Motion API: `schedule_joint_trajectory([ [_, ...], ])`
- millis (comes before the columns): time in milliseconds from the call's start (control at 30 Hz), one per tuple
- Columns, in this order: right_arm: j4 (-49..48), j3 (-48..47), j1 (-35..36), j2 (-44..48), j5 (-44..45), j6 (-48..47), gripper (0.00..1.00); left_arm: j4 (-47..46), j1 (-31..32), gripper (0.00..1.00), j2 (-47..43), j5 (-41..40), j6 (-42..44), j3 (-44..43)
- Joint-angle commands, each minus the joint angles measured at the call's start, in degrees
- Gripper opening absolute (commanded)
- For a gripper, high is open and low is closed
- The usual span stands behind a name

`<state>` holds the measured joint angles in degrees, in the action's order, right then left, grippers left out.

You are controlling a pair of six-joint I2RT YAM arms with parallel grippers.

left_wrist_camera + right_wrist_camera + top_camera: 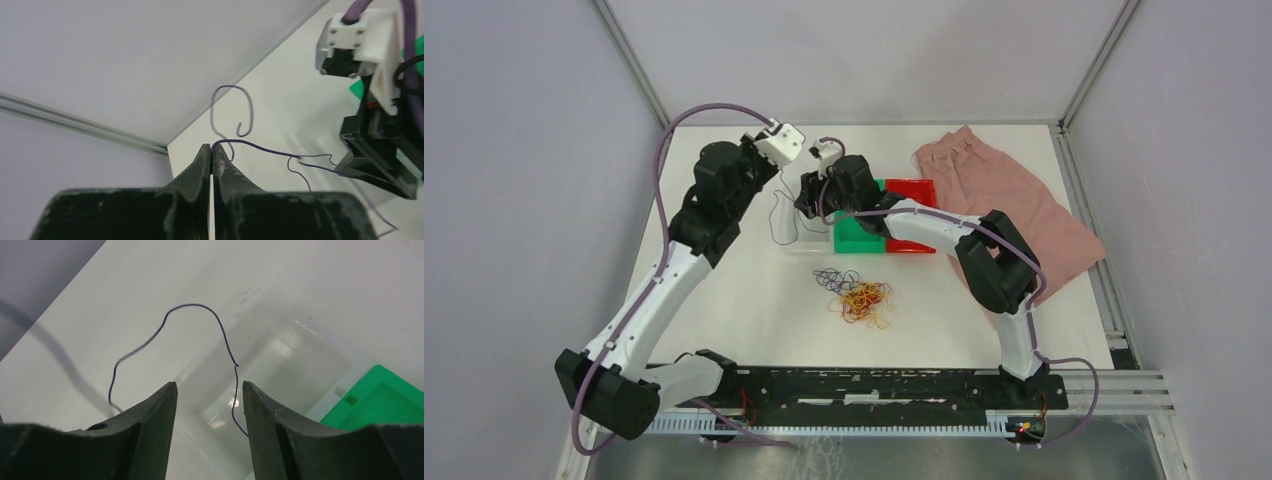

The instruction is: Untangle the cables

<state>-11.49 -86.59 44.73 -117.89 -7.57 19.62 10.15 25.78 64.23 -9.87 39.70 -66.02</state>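
Note:
A tangled pile of thin cables [861, 296] in purple, red and orange-yellow lies on the white table. One thin purple cable [270, 150] is lifted clear of the pile. My left gripper [213, 149] is shut on it at the very fingertips; in the top view this gripper [772, 176] is at the back of the table. The same cable [200, 305] arcs in front of my right gripper [210, 385], whose jaws stand open. One strand runs down close to the right finger [265, 410], and nothing is gripped. In the top view the right gripper [808, 198] is close beside the left one.
A clear plastic bin [802, 228] sits under both grippers, also visible as the clear bin [280, 370]. A green bin [856, 237] and a red bin [912, 212] stand to its right. Pink cloth [1009, 200] lies at the back right. Grey walls enclose the table.

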Motion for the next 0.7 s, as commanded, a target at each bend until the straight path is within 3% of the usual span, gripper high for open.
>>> schedule_joint_trajectory([
  [0,3.5,-1.7,-0.6,2.9,2.9,0.3,0.58,-4.4,-2.9,0.03,2.0,4.7,-5.1,-3.6],
  [167,3.6,7.2,-2.6,10.4,4.5,1.0,0.59,-4.9,-2.9,0.03,3.9,8.9,-8.3,-5.1],
  [433,-0.3,20.7,-6.7,22.0,8.1,4.4,0.59,-2.6,-2.7,0.03,9.9,17.8,-15.3,-14.9],
  [667,-3.4,28.1,-7.7,28.8,9.6,6.0,0.59,-3.7,-2.6,0.03,13.2,16.2,-14.7,-12.8],
])
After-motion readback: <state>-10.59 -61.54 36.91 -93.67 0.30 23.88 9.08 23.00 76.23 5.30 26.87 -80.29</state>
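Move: The white tray, where the purple cable is being put, has its middle about 5 cm ahead of the left hand, 3 cm to its right and 33 cm below; the green tray is next to it, 16 cm to that hand's right and equally far ahead. From the right hand, the white tray lies roughly 4 cm ahead, 1 cm left and 13 cm down, the green one 12 cm right, just as far out, and the grey-purple heap 13 cm back and 7 cm right. The purple cable stays pinched in the left fingers high above the white tray: that hand eases forward about 4 cm, dips slightly, then swings right and rises, rolling some 15 degrees left side down. The right hand, its fingers already open, leaves the cable and travels about 14 cm right to over the green tray, turning clockwise. ##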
